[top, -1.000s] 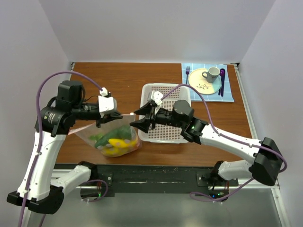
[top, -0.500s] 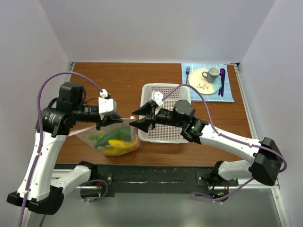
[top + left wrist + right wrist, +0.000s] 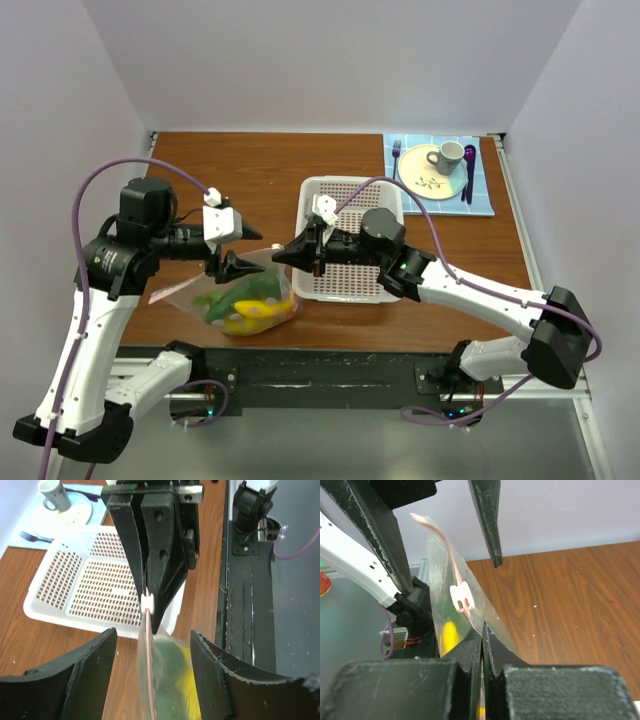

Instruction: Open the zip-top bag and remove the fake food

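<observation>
The clear zip-top bag hangs low over the table's near-left part, pink strip along its top. Its white slider sits at the end nearest the right gripper. The fake food lies inside: yellow bananas and green pieces, also blurred in the left wrist view. My right gripper is shut on the bag's edge just below the slider, its jaws pressed together. My left gripper is open, one finger on each side of the strip, not touching it.
A white perforated basket stands right of the bag, under my right arm, and shows in the left wrist view. A cream plate with a grey mug sits on a blue mat at the far right, beside a fork and a purple spoon.
My left gripper has opened and let go of the zip strip. My right gripper has closed on the bag's end near the slider. The bag has sagged slightly.
</observation>
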`<state>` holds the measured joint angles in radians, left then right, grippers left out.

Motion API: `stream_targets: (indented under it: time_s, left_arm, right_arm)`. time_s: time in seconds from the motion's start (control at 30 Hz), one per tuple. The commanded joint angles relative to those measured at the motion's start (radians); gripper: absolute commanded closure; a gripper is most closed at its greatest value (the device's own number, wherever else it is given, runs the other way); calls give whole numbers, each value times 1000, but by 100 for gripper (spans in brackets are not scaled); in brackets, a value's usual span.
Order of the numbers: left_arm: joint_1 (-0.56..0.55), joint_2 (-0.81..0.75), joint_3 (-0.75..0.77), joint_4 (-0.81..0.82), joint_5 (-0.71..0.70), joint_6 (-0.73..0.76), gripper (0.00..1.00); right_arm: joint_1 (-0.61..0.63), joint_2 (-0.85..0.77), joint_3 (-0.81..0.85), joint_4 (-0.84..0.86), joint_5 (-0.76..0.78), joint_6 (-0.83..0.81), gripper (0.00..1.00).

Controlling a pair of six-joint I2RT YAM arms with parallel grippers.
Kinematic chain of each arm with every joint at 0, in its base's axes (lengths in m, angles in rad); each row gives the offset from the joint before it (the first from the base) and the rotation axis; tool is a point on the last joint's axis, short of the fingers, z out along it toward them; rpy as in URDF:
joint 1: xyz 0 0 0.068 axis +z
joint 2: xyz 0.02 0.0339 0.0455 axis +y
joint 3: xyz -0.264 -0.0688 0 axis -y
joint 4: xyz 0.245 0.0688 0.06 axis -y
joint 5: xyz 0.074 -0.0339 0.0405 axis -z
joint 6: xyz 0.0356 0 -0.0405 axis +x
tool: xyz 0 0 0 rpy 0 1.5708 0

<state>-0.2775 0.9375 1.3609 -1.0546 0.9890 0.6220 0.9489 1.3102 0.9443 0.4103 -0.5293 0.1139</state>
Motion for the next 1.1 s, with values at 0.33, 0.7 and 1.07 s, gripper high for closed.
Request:
stream_targets:
  time_s: [0.33, 0.7, 1.07]
  left_arm:
    - [-23, -14, -57, 347, 53, -246, 43]
    - [-38, 1, -72, 225, 17, -136, 48]
    - [-43, 11, -45, 225, 14, -133, 73]
  right_arm:
    - [16, 21, 105, 4, -34, 6, 100]
    - [21, 29, 131, -19, -18, -8, 100]
    - [22, 37, 149, -41, -14, -11, 100]
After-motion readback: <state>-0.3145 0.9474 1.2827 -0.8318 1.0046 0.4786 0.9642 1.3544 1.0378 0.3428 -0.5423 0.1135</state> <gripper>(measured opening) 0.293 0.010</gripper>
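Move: The white zip slider is about 4 cm to the left hand's right and 1 cm ahead, roughly level; from the right hand, already pinching the bag's edge, it stands some 2 cm left, 1 cm above, neither ahead nor back. The food in the bag is about 15 cm below the left hand, 4 cm back and 5 cm left. The white basket stands some 17 cm ahead of that hand, 21 cm to its right, 27 cm below. Up and over in a low arc, rising about 2.5 cm and sinking back, the left hand travels some 2 cm right and as much forward to the slider, fingertips tilting up a little, and closes its fingers about halfway until they straddle it. The right hand, still shut on the bag's edge, brings it about 1 cm left and 1 cm up. ##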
